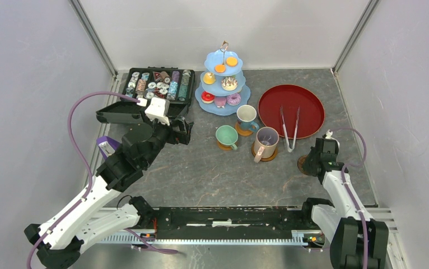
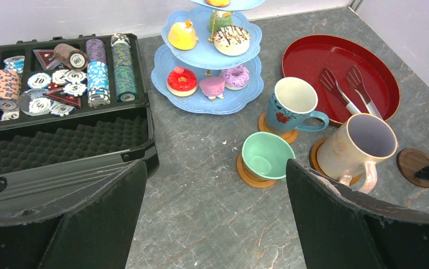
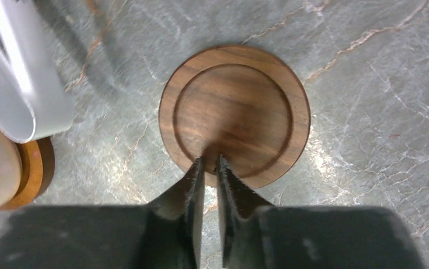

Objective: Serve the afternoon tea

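Observation:
A bare round brown coaster (image 3: 240,106) lies flat on the table at the right (image 1: 302,164). My right gripper (image 3: 209,159) hovers over its near edge, jaws a narrow slit apart with nothing between them. Three mugs stand on coasters: mint green (image 2: 265,157), white-and-blue (image 2: 293,101) and tall pink-purple (image 2: 360,145). Behind them the pale-blue three-tier stand (image 2: 201,103) carries pastries, among them a red doughnut (image 2: 182,80). My left gripper (image 2: 215,165) is wide open and empty, left of the mint mug, over bare table (image 1: 181,130).
An open black case (image 1: 156,84) of round chips sits back left, its lid under my left arm. A red tray (image 1: 307,106) at the back right holds metal tongs (image 1: 289,129), whose ends reach toward the bare coaster. Walls enclose three sides.

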### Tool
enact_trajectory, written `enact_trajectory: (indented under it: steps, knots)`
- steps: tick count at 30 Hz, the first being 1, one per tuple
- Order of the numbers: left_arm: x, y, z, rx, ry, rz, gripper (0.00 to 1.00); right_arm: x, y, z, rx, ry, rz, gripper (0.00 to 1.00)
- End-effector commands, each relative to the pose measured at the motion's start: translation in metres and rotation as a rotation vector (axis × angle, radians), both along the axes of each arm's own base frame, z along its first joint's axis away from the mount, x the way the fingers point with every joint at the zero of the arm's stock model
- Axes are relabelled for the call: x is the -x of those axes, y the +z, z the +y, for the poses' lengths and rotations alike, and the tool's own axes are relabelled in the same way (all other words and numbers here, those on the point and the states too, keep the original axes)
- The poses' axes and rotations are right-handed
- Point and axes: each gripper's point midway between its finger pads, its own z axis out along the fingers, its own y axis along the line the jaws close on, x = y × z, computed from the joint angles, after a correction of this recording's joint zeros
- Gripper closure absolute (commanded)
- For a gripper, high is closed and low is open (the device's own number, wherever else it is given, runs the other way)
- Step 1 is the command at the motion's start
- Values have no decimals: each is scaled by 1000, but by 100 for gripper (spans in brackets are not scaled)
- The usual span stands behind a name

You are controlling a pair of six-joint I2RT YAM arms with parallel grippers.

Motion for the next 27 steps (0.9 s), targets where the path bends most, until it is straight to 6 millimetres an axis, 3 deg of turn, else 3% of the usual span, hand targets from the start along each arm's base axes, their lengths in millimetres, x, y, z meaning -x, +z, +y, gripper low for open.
enact_trajectory:
  steps: [1, 6, 13, 22, 27]
  knots:
    - [-2, 13, 3, 35, 22, -42, 0, 0, -3, -14, 63, -40, 56, 90]
    - [-2, 14, 2, 39, 17, -43, 0, 8, -18, -5, 33, 19, 81, 98]
    - [-1, 13, 0, 44, 7, -40, 0, 61, -49, 33, -41, 114, 275, 100]
    - [2, 13, -5, 57, -21, -29, 0, 103, -48, 65, -59, 282, 399, 100]
    - [1, 12, -7, 60, -27, -23, 0, 113, -42, 83, -59, 394, 399, 100]
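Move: Just ahead of the right fingertips, about 2 cm forward and 2 cm right, lies the dark brown coaster, 1 cm below the hand point. The beige mug stands roughly 15 cm left of the hand and 7 cm farther out; the tongs' middle is some 16 cm ahead and 5 cm left, and the red tray's centre 24 cm ahead, 4 cm left. From the left hand the coaster is about 50 cm right, 2 cm back and 31 cm below. Closing its part-open fingers fully, the right hand eases about 1 cm forward and half a centimetre down, putting the shut fingertips on the dark coaster inside its near-left rim. It then drags the coaster left some 9 cm towards the beige mug, drawing back nearly 3 cm near the end while the wrist turns about 20 degrees counter-clockwise; the fingertips are still on the coaster. ##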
